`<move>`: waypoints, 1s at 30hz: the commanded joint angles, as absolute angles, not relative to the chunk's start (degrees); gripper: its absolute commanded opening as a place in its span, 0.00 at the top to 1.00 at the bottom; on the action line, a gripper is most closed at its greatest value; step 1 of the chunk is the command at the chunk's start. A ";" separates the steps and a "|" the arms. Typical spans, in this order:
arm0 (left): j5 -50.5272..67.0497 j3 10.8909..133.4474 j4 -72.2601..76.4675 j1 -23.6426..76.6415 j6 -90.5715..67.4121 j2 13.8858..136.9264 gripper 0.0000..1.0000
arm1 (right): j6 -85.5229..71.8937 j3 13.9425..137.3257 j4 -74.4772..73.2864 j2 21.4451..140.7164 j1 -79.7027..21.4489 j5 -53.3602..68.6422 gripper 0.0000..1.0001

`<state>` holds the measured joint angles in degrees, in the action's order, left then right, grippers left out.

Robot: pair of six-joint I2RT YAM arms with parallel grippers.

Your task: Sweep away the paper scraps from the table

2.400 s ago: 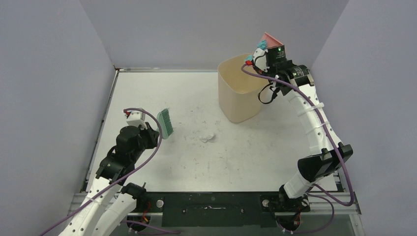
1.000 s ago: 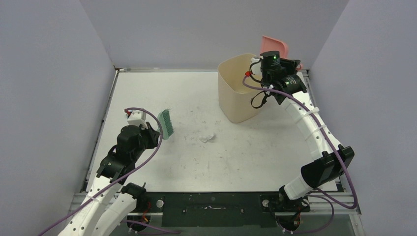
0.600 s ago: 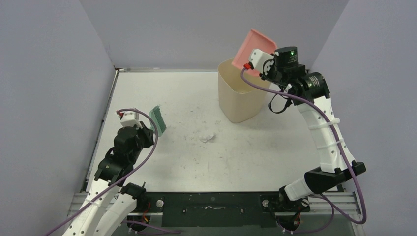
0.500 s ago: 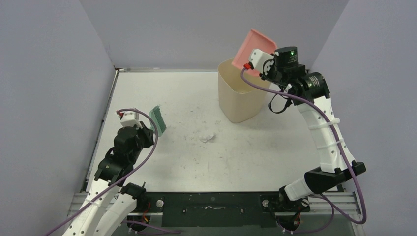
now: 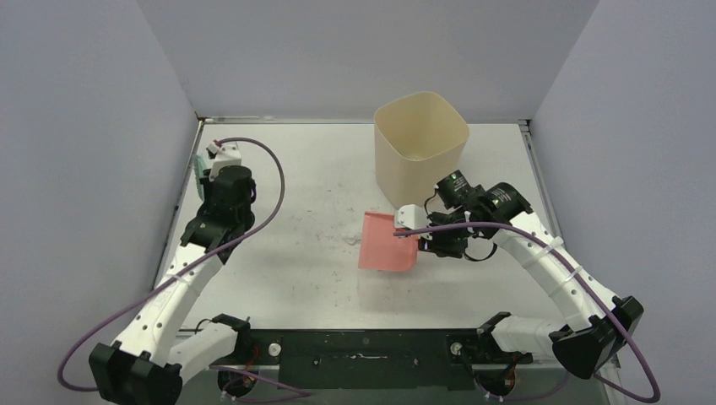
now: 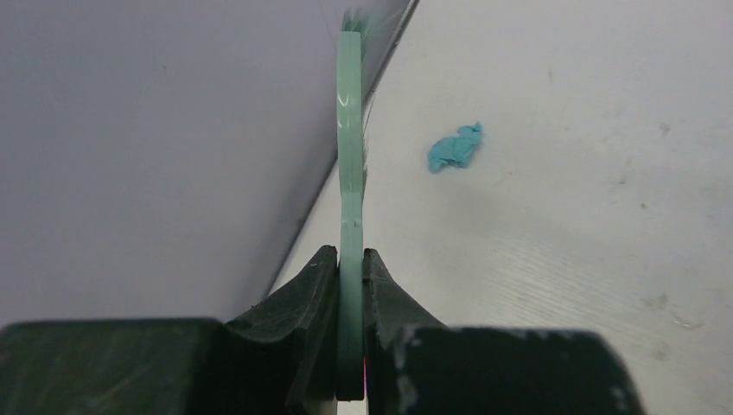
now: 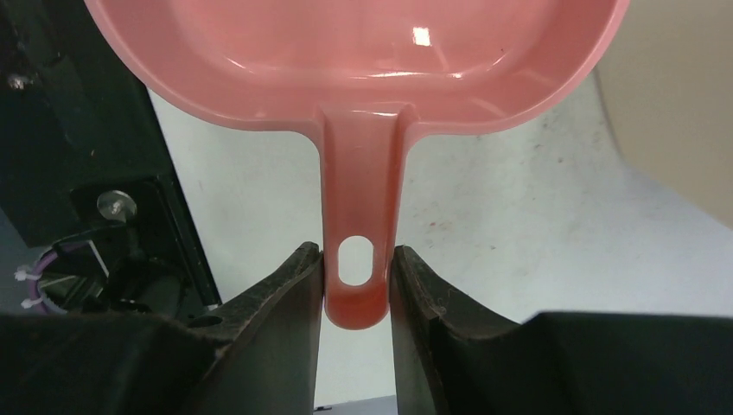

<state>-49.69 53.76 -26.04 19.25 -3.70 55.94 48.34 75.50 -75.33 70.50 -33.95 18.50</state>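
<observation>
My left gripper [image 6: 350, 259] is shut on the green hand brush [image 6: 349, 147], which shows edge-on and upright close to the left wall. A teal paper scrap [image 6: 455, 148] lies on the white table [image 6: 562, 216] just right of the brush head. In the top view the left gripper [image 5: 211, 169] sits at the far left with the brush [image 5: 199, 174] beside it. My right gripper [image 7: 356, 277] is shut on the handle of the pink dustpan [image 7: 363, 52]. The dustpan [image 5: 387, 242] is held well above the table's middle, and a white scrap [image 5: 353, 239] rests at its left edge.
The beige bin [image 5: 420, 148] stands at the back, just behind the right gripper [image 5: 415, 236], and its wall [image 7: 683, 104] shows on the right of the right wrist view. Grey walls enclose the table [image 5: 295, 169] on three sides. Metal rails run along its edges.
The right arm has swung the dustpan from over the bin down towards the table in front of it. The left arm has carried the brush back and left, up to the wall.
</observation>
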 commanded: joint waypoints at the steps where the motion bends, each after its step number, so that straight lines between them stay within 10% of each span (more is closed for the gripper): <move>1: -54.59 61.93 -22.10 18.55 10.19 65.12 1.00 | 49.71 70.43 -75.46 66.09 -34.10 14.82 0.95; 16: -43.83 80.10 -37.52 14.20 11.14 101.82 1.00 | 49.33 58.68 -76.44 55.81 -32.49 5.25 0.95; 30: -11.44 81.57 -45.07 20.94 8.90 97.65 1.00 | 45.15 49.67 -70.48 57.92 -30.87 -5.16 0.95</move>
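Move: The cyan scrap lies about 17 cm ahead of the left hand, 6 cm to its left and 25 cm below; the white scrap is some 5 cm ahead of that hand, 32 cm to its right, equally low. For the right hand, holding the pink dustpan, the clear table spot is roughly 4 cm back, 4 cm right and 18 cm down; the white scrap lies 15 cm ahead of it and 15 cm left. The cyan scrap is met by the green brush: the left hand, keeping its grip, reaches about 10 cm forward, drops 15 cm while tipping the brush down some 45 degrees on the scrap's left, then sweeps right about 6 cm, turning clockwise. Meanwhile the right hand carries the dustpan about 11 cm right, 8 cm down and slightly back, tilting it and moving away from the white scrap. ##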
